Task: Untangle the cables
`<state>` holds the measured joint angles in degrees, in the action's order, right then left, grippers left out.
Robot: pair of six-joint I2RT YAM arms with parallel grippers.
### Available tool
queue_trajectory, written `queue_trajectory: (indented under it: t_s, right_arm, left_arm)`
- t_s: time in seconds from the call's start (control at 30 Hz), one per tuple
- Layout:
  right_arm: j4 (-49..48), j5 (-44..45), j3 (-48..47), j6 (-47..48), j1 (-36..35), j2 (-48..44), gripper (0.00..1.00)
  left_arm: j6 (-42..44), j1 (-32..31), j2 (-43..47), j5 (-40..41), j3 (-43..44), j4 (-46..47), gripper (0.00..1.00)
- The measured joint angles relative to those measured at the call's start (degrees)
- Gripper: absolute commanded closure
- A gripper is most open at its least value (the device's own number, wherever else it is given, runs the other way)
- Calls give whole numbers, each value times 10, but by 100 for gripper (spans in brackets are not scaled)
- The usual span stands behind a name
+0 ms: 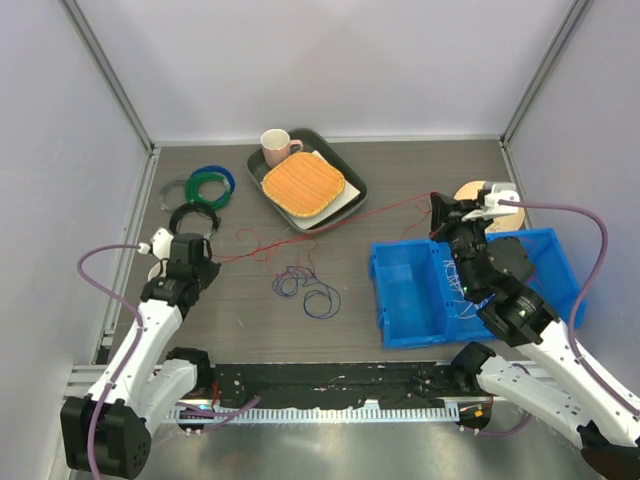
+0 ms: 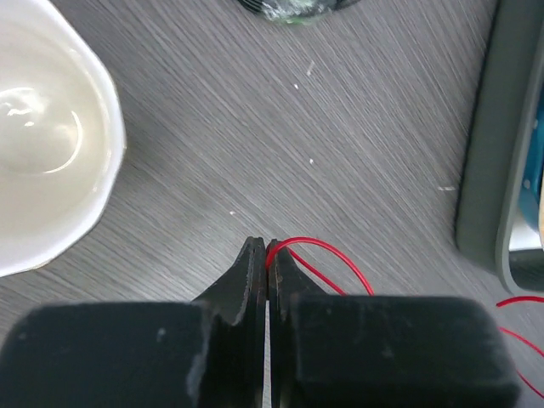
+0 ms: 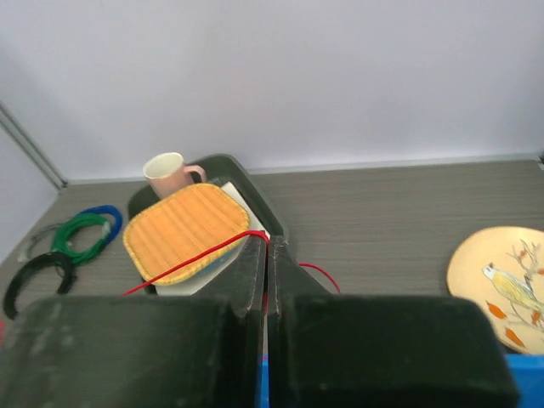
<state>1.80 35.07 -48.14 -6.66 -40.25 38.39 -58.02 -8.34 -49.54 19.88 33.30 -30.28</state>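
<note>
A thin red cable stretches taut across the table between my two grippers, with a small tangle near its left part. My left gripper is shut on its left end; the left wrist view shows the red cable looping out of the closed tips. My right gripper is shut on the other end, raised above the blue bin; the red cable runs left from the closed tips. A blue/purple cable lies in loose loops mid-table. White cables hang in the bin.
A blue bin stands at the right. A dark tray at the back holds an orange mat and a pink mug. Green and blue coils and a black coil lie back left. A white bowl and a painted plate are nearby.
</note>
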Motion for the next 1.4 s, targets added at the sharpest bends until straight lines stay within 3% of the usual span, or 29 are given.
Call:
queue_trajectory:
  t_s: [0.07, 0.1, 0.17, 0.2, 0.23, 0.43, 0.67, 0.83, 1.0, 1.33, 1.37, 1.4]
  right_arm:
    - [0, -22, 1, 5, 1, -17, 99]
    - [-2, -35, -3, 7, 3, -18, 99]
    - [-5, -79, -21, 11, 11, -10, 99]
    - [-8, -108, -36, 12, 14, -3, 99]
    - [-11, -137, -51, 14, 15, 9, 99]
    - [-21, -289, -90, 19, 16, 69, 99]
    - [-11, -381, -82, 14, 15, 68, 99]
    - [-19, -421, -82, 0, 15, 47, 99]
    - [-20, -449, -82, -14, 15, 43, 99]
    - [-22, -504, -80, -30, 16, 20, 99]
    - [-22, -509, -80, -31, 16, 18, 99]
    - [-22, -515, -80, -32, 16, 18, 99]
  left_arm:
    - [14, 5, 1, -26, 0, 7, 61]
    - [29, 8, 2, -36, -2, 10, 41]
    - [56, 18, 3, -67, -7, 18, 20]
    - [68, 21, 5, -91, -12, 24, 3]
    - [78, 22, 7, -110, -14, 28, 0]
    - [108, 23, 48, -281, -21, 88, 0]
    - [128, -30, 32, -344, -8, 141, 0]
    - [187, -220, -53, -332, 39, 184, 0]
    - [273, -343, -130, -286, 87, 253, 0]
    - [419, -427, -310, -193, 179, 375, 1]
    - [428, -433, -324, -178, 182, 383, 3]
    - [436, -438, -337, -165, 186, 391, 16]
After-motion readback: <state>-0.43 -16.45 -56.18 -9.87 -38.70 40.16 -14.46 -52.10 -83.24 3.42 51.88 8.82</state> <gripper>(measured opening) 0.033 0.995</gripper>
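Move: Both hands pinch the red cable; its stretched middle lies about 22 cm right of the left hand, level front to back and some 12 cm higher, and 22 cm left of and 13 cm below the right. From the left hand, the blue cable is 23 cm right, 7 cm back, 8 cm down; the tray 21 cm right, 18 cm ahead, 7 cm down; the cup 12 cm left, 2 cm back, 5 cm lower. Left hand releases the red cable, sweeping some 34 cm right; right hand, still pinching, moves 12 cm left. ##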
